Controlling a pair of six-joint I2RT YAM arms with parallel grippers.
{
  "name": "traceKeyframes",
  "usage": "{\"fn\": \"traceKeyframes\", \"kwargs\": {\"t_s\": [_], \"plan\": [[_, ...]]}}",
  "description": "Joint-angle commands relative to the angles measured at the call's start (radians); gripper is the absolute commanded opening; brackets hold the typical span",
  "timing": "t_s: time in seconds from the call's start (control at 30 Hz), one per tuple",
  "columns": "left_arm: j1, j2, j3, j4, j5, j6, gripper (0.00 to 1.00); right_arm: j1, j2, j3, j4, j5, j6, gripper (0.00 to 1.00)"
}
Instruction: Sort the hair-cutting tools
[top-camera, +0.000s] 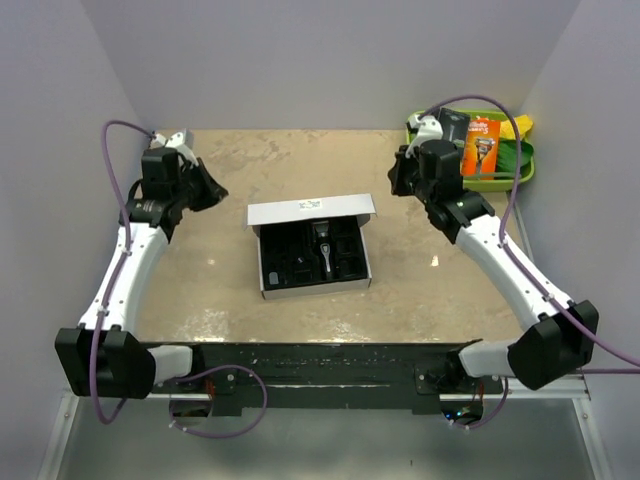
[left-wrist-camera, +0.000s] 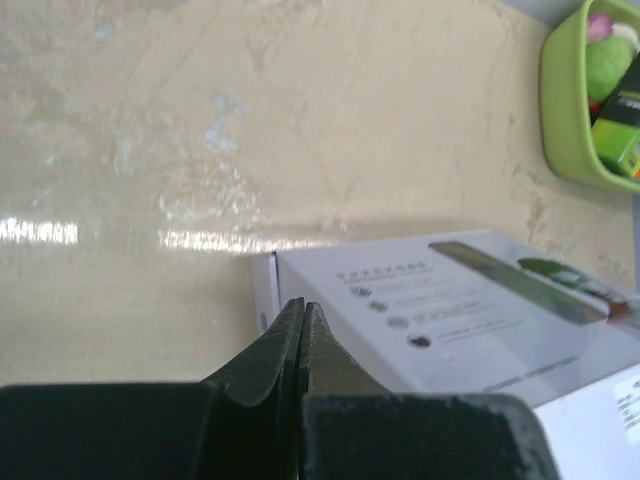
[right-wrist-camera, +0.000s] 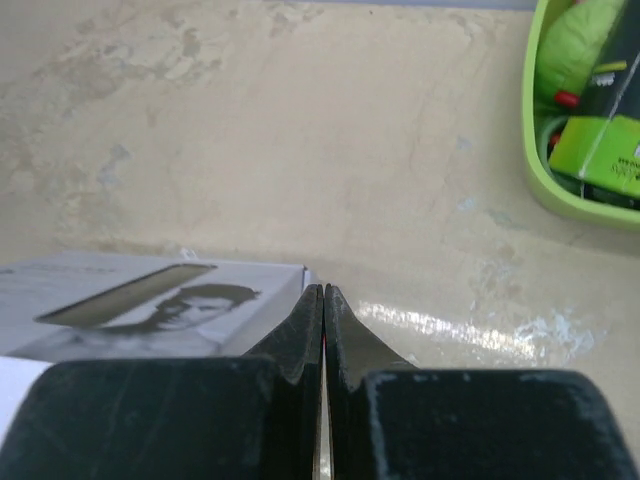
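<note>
A slim black-and-silver hair clipper (top-camera: 324, 246) lies in the black moulded insert of an open white flat box (top-camera: 268, 215) at the table's middle. Small black attachments (top-camera: 288, 262) sit in the insert beside it, too dark to tell apart. My left gripper (top-camera: 214, 190) hovers left of the box, shut and empty. In the left wrist view its tips (left-wrist-camera: 302, 306) meet just before the box's printed side (left-wrist-camera: 470, 300). My right gripper (top-camera: 397, 178) hangs to the box's back right, shut and empty. Its tips (right-wrist-camera: 323, 290) close over bare table just right of the box.
A green tray (top-camera: 523, 172) with an orange razor pack (top-camera: 481, 146) and other packages stands in the back right corner, behind the right arm. It also shows in the left wrist view (left-wrist-camera: 565, 110) and the right wrist view (right-wrist-camera: 535, 150). Grey walls enclose the table on three sides.
</note>
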Motion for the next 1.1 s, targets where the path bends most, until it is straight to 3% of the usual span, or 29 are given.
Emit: {"fn": "traceKeyframes", "kwargs": {"t_s": [0.0, 0.23, 0.47, 0.67, 0.83, 1.07], "plan": [[-0.004, 0.119, 0.152, -0.004, -0.012, -0.001, 0.00, 0.000, 0.098, 0.136, 0.010, -0.076, -0.017, 0.00], [-0.004, 0.261, 0.232, 0.073, 0.148, -0.035, 0.00, 0.005, 0.224, 0.203, 0.044, -0.306, 0.009, 0.00], [-0.027, 0.280, 0.137, 0.152, 0.295, -0.070, 0.00, 0.023, 0.236, 0.152, 0.022, -0.403, -0.009, 0.00], [-0.056, 0.206, -0.052, 0.191, 0.338, -0.049, 0.00, 0.048, 0.150, -0.003, 0.007, -0.376, -0.029, 0.00], [-0.068, 0.114, -0.252, 0.199, 0.301, -0.032, 0.00, 0.077, 0.074, -0.153, 0.019, -0.317, -0.023, 0.00], [-0.070, -0.021, -0.401, 0.162, 0.235, -0.004, 0.00, 0.117, -0.028, -0.288, 0.037, -0.240, 0.012, 0.00]]}}
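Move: The half-raised lid of the hair clipper box stands between the hands, leaning back towards the robot. Its middle is about 19 cm to the left hand's right, 2 cm ahead and 11 cm lower; from the right hand it is some 18 cm left, 1 cm back and 15 cm lower. The open tray lies under it, its middle about 6 cm back, 18 cm left and 24 cm below the right hand, with the clipper roughly 5 cm back and 16 cm left of that hand, just as low. The green basket is about 21 cm ahead of the right hand and 21 cm to its right, 21 cm lower. With fingers kept shut, both hands first reach forward and a little up, about 6 cm left and 4 cm right, to get behind the raised lid, swinging in towards each other by 6 to 8 cm. Then they sweep back towards the robot and down onto the lid's two side edges, bearing it down over the tray and ending about 12 cm lower than they began, the fingertips tipping down and turning inward by some 15 to 20 degrees. ##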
